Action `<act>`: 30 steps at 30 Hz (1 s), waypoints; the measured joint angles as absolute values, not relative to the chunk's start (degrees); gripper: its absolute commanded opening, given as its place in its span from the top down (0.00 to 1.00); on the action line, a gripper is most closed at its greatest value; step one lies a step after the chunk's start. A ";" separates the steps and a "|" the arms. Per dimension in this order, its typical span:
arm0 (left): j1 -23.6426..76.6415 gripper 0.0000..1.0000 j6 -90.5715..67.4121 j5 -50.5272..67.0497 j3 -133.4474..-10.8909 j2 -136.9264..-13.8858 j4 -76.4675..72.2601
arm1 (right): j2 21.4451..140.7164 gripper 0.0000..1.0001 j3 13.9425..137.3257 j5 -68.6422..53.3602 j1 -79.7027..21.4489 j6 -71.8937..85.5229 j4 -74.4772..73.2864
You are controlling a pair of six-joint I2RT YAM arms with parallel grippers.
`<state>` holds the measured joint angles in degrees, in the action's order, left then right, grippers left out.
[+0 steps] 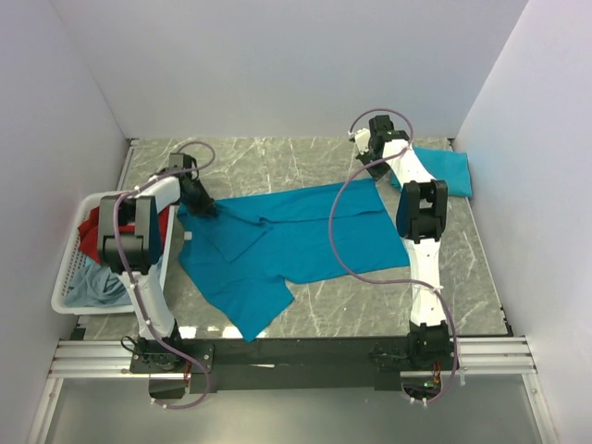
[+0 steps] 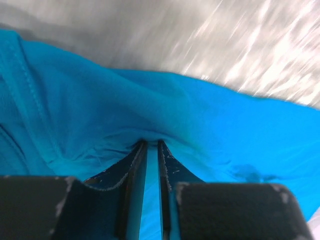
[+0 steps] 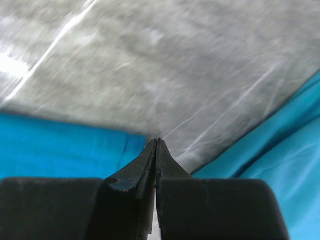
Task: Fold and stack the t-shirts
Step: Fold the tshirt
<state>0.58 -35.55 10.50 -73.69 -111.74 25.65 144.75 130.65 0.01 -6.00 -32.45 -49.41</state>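
A teal t-shirt [image 1: 287, 236] lies spread across the middle of the table. My left gripper [image 1: 205, 208] is at the shirt's left edge. In the left wrist view it [image 2: 152, 142] is shut on a fold of that teal cloth [image 2: 165, 100], which fills the narrow gap between the fingers. My right gripper [image 1: 370, 168] is at the shirt's far right corner. In the right wrist view its jaws [image 3: 157, 141] are pressed together where the cloth's corner [image 3: 65, 145] ends. A second teal t-shirt [image 1: 444, 171] lies folded at the back right, also visible in the right wrist view [image 3: 285, 150].
A white slatted basket [image 1: 65, 287] stands at the table's left edge, holding a red shirt [image 1: 92, 231] and a pale grey-blue one [image 1: 97, 287]. White walls close in the left, back and right sides. The table is grey marble [image 1: 277, 162].
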 measured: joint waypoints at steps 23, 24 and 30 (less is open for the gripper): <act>0.19 0.35 -24.75 17.76 -85.95 -100.01 27.83 | 123.81 0.59 115.35 -14.63 -6.02 -31.46 -43.07; 0.19 0.30 -23.59 17.82 -83.22 -94.48 26.76 | 119.26 0.58 111.31 -17.54 -6.02 -32.67 -42.78; 0.14 0.01 -21.69 28.14 -65.17 -68.45 10.24 | 92.33 0.37 84.60 -37.15 -6.02 -50.50 -45.25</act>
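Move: At the left hand's lightly parted tips lies the cloth of the t-shirt, whose far edge is about 3 cm ahead and 1 cm below; its white neck tag is some 7 cm left and 7 cm back, and the basket 24 cm left and 12 cm back, roughly level. The right hand's nearly shut tips are at the shirt's far right corner, 1 cm left and 1 cm down; the folded stack lies about 15 cm right, 2 cm ahead. Pushing the shirt's left end forward along the table, the left hand slides about 7 cm ahead, then leaves the cloth, climbing nearly 30 cm while drawing back, its wrist tipping fingers up toward forward and its fingers spreading wide. The right hand eases 2–3 cm forward at the corner, then opens about halfway and comes up 17 cm, swinging back and left over the shirt and turning counter-clockwise. ##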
